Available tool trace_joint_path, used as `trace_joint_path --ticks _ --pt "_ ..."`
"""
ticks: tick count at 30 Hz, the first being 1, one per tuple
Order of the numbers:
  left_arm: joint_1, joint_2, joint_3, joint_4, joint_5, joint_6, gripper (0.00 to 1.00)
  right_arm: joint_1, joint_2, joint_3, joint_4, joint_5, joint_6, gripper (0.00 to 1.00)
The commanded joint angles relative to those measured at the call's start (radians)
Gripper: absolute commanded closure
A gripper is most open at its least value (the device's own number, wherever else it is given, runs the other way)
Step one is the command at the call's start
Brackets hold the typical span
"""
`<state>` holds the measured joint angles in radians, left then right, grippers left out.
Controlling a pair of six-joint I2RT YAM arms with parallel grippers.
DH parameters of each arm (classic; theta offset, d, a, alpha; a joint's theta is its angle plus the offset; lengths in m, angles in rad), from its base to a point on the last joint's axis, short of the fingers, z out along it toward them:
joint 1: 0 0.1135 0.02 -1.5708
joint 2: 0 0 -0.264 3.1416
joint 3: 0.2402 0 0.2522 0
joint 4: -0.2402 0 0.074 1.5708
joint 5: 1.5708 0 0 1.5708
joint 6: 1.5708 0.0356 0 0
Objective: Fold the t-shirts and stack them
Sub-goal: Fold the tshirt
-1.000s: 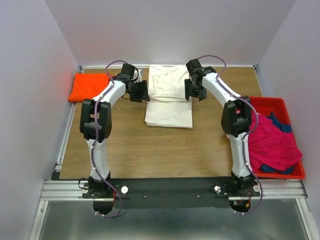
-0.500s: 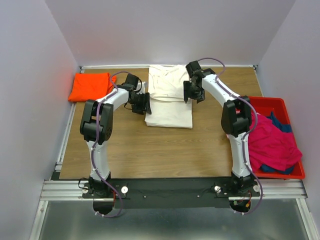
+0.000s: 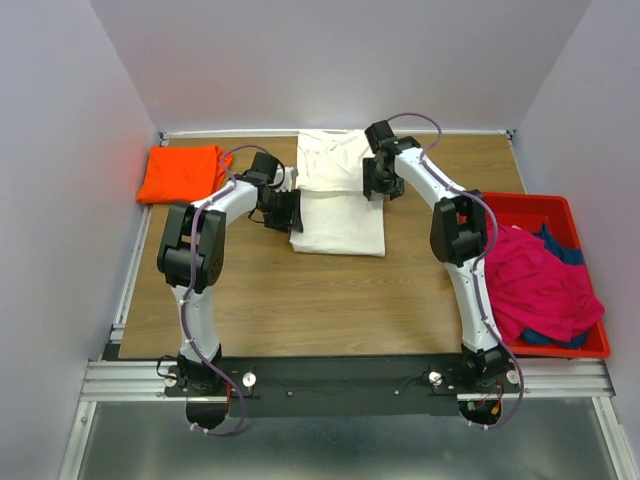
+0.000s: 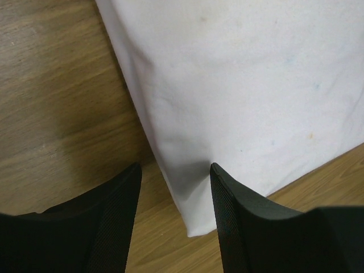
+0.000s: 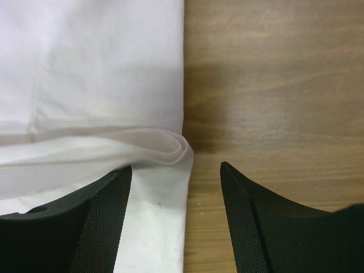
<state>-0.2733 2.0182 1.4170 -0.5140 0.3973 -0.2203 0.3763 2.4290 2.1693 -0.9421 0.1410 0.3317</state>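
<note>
A cream-white t-shirt [image 3: 338,225] lies partly folded at the table's middle back, collar end [image 3: 330,150] farthest away. My left gripper [image 3: 291,212] is open at the shirt's left edge; in the left wrist view the gripper [image 4: 175,166] straddles the near corner of the cloth [image 4: 256,85]. My right gripper [image 3: 376,186] is open at the shirt's right edge. In its wrist view the gripper [image 5: 175,166] straddles the rolled fold of cloth [image 5: 102,68]. An orange t-shirt [image 3: 180,172] lies folded at the back left. A magenta t-shirt [image 3: 540,285] and a dark blue one [image 3: 562,246] are heaped together.
A red plastic bin [image 3: 532,204] at the right table edge holds the magenta and blue heap, which spills over its near left side. Bare wooden table [image 3: 300,300] stretches between the white shirt and the arm bases. Walls close in on three sides.
My left gripper slid nearer along the white shirt's left edge to its lower corner. The right gripper shifted slightly left and back, onto the shirt's right edge. Both stayed open.
</note>
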Motion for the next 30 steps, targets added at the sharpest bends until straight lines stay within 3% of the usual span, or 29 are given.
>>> trace_joint_path --ticks 1,8,15,30 --pt "-0.007 -0.013 -0.052 -0.043 -0.037 0.035 0.40 -0.001 0.042 0.095 0.020 0.071 0.000 0.29" --pt "-0.006 -0.033 -0.082 -0.043 -0.054 0.042 0.40 -0.008 0.085 0.167 0.025 0.089 0.010 0.29" --pt "-0.007 -0.062 -0.095 -0.044 -0.049 0.044 0.40 -0.011 0.015 0.124 0.054 0.023 0.004 0.29" --pt "-0.007 -0.153 -0.211 0.015 0.017 -0.013 0.43 -0.011 -0.316 -0.287 0.123 -0.135 0.064 0.30"
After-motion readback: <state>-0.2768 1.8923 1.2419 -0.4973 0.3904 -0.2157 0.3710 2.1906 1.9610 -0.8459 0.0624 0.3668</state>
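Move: The left hand's next thing is the t-shirt's near-left corner, about 5 cm back from it, straight in line and 1 cm lower; the orange shirt lies some 12 cm ahead and 27 cm left. The right hand is at the right end of the raised fold edge across the t-shirt, about 1 cm ahead of it and 1 cm lower. The near-right corner lies roughly 16 cm back, 1 cm right and 2 cm below. Forward first, nearly 4 cm and rising a little, the right hand follows through against the t-shirt's raised fold edge, then reverses, drawing back about 5 cm and climbing off the cloth towards the near-right corner. The left hand slides back some 4 cm, low and level beside the left edge, to the near-left corner. Both grippers stay open. ##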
